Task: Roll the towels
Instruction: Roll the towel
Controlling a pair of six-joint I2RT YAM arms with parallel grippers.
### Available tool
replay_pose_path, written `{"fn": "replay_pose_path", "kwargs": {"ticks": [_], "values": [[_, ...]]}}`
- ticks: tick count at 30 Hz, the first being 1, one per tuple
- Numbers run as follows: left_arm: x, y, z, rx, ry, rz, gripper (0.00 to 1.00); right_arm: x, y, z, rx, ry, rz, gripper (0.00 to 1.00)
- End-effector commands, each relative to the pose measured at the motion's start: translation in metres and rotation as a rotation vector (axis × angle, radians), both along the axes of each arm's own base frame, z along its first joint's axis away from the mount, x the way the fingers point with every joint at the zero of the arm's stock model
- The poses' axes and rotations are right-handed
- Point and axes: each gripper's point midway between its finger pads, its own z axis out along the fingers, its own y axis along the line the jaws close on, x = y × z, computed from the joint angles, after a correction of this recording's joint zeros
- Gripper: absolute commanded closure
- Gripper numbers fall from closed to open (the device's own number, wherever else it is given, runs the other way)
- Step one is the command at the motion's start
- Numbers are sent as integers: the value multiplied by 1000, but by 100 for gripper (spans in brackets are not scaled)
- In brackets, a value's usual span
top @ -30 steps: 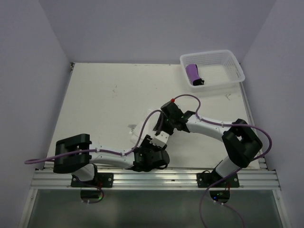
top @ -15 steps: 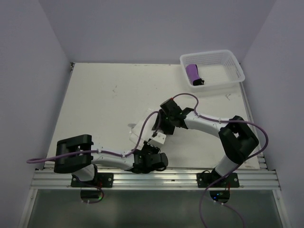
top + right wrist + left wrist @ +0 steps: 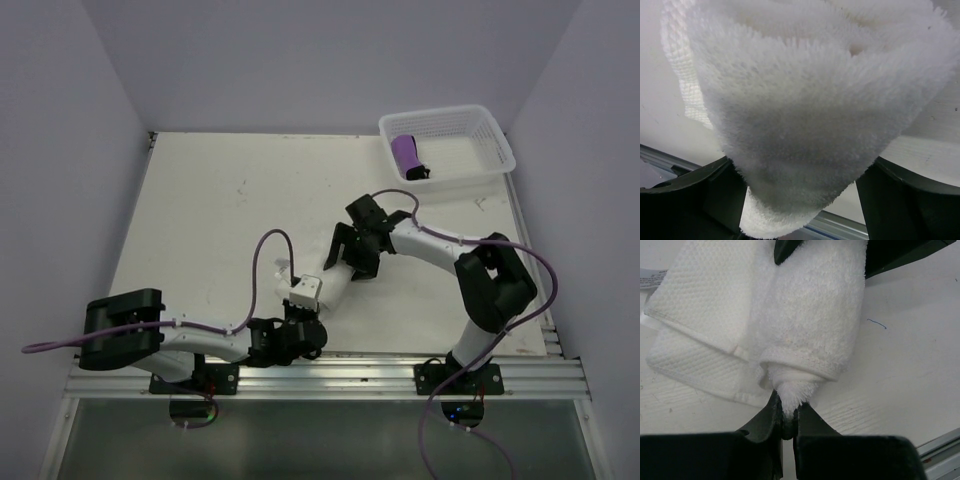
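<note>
The white towel (image 3: 322, 283) lies as a loose roll near the table's middle front; in the left wrist view the white towel (image 3: 805, 315) shows a folded flap on its left. My left gripper (image 3: 303, 308) is shut on a tuft at the roll's near end, pinched tight in my left gripper (image 3: 787, 412). My right gripper (image 3: 352, 258) straddles the far end, its fingers (image 3: 705, 195) spread wide on both sides of the white towel (image 3: 805, 100). The purple towel (image 3: 405, 152) lies rolled in the basket.
The white perforated basket (image 3: 470, 125) stands at the back right corner. A metal rail (image 3: 330, 375) runs along the near edge, just behind my left wrist. My right fingers (image 3: 900, 255) show at the top of the left wrist view.
My left gripper closed on the white towel's near end. My right gripper widened its jaws and shifted slightly away, farther up the table.
</note>
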Motion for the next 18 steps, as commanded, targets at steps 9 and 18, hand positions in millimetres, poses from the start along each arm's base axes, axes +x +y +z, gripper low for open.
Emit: {"fn": "replay_pose_path", "kwargs": {"ticks": [9,18], "values": [[-23,-3,-14,-176,142,-29,100,74,-50,15,-170,-150,-127,14],[-24,-9,-19,-158,157,-41,100,80,-65,7,-235,-154,-141,18]]}}
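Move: The right hand is over the outer part of the white towel roll with its fingers open around it. The roll's far end lies about 4 cm ahead and 3 cm to the right, at nearly hand height, and the towel's loose flap some 13 cm left, 4 cm back and 3 cm lower. The left hand already pinches the roll's near end at its fingertips, with the far end roughly 16 cm ahead and 10 cm right of it. The right hand slides out along the white roll towards its far end, about 5 cm forward and nearly 4 cm right while rising only slightly, tilting a little, its wide-open fingers staying on either side of the towel. The left hand keeps its shut pinch on the near end and eases back and to the left by about 1.5 cm, rolling some 10 degrees so that its left side dips. ##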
